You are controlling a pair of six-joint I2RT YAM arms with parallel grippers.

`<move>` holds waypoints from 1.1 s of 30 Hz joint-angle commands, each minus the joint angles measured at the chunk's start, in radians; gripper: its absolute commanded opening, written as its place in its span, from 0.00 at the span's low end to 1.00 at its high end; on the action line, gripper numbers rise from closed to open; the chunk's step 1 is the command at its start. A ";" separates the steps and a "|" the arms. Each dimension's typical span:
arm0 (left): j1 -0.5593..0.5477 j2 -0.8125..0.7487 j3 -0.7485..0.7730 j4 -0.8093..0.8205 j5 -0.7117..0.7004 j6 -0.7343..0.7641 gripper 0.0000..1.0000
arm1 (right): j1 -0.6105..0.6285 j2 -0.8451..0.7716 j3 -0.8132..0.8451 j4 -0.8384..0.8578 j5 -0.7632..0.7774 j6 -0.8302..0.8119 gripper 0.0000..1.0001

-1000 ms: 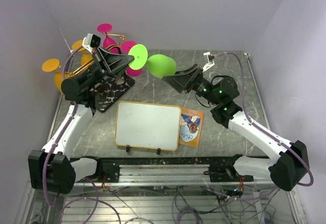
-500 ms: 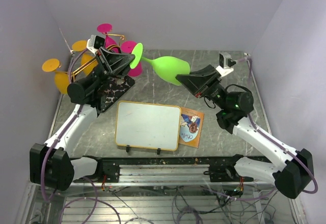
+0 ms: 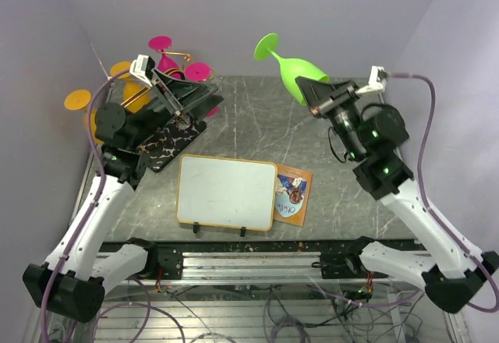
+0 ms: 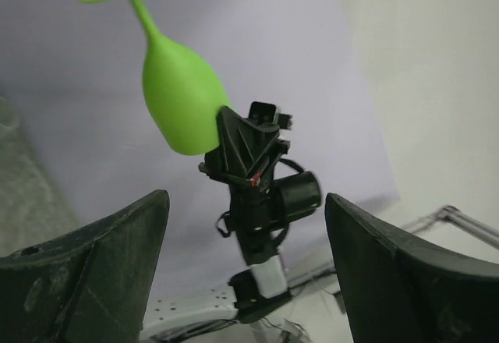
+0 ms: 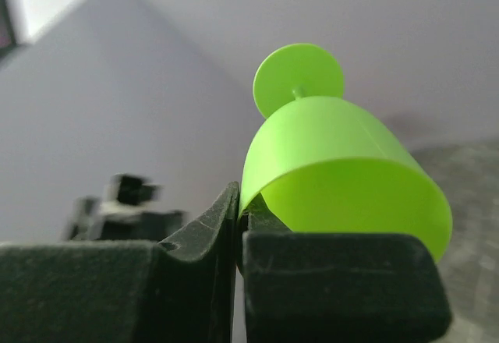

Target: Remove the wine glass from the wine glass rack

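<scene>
My right gripper (image 3: 306, 88) is shut on the rim of the green wine glass (image 3: 297, 70) and holds it high near the back wall, foot (image 3: 267, 45) up and to the left. In the right wrist view the fingers pinch the glass wall (image 5: 343, 156) at the gripper (image 5: 240, 218). The wine glass rack (image 3: 176, 135), with its black marble-look base and gold arms, stands at the back left. My left gripper (image 3: 207, 97) hovers open over the rack with nothing in it. In the left wrist view, the wide gap of the left gripper (image 4: 245, 199) frames the green glass (image 4: 181, 101) in the distance.
Pink glasses (image 3: 197, 71) and orange glasses (image 3: 78, 99) hang on the rack's arms. A white board (image 3: 226, 192) lies at the table's front middle, with a picture card (image 3: 293, 194) at its right edge. Walls close in at the left, back and right.
The right gripper shut on the green glass's rim and carried it up and to the back right. The left gripper opened, let go of the glass and stayed by the rack.
</scene>
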 commanded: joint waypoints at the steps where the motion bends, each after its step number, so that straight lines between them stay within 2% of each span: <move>1: -0.005 -0.021 0.169 -0.540 -0.106 0.379 0.92 | -0.002 0.188 0.206 -0.588 0.247 -0.130 0.00; 3: -0.005 -0.006 0.236 -0.684 -0.155 0.481 0.91 | -0.002 0.293 0.300 -0.724 0.247 -0.168 0.00; 7: -0.004 0.018 0.327 -0.835 -0.234 0.584 0.91 | -0.002 0.461 0.435 -0.920 0.208 -0.315 0.00; 11: -0.003 0.043 0.402 -0.943 -0.295 0.665 0.91 | -0.009 0.578 0.556 -1.063 0.197 -0.457 0.00; 16: -0.004 0.069 0.472 -1.040 -0.359 0.729 0.91 | -0.073 0.680 0.635 -1.198 0.165 -0.533 0.00; 24: -0.003 0.103 0.517 -1.083 -0.382 0.770 0.90 | -0.131 0.823 0.706 -1.277 0.075 -0.609 0.02; 33: -0.003 0.142 0.622 -1.188 -0.507 0.861 0.91 | -0.168 0.952 0.805 -1.293 0.050 -0.641 0.06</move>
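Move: The right hand holds the green wine glass by its rim, well in the air. The open table spot it goes to lies about 14 cm ahead, 4 cm right and nearly 50 cm below; the clear glass stands some 8 cm right of that spot, and the book lies about 20 cm back from it. From the empty left hand, the near pink glass hangs roughly 24 cm ahead, 3 cm left and 29 cm below. Still pinching the rim of the green wine glass, the right hand sweeps down about 32 cm and forward some 12, fast at first and slowing near the table, while its wrist turns some 90 degrees until the fingers point steeply down. The open left hand travels about 10 cm forward, left and down towards the near pink glass, rolling about 50 degrees. ##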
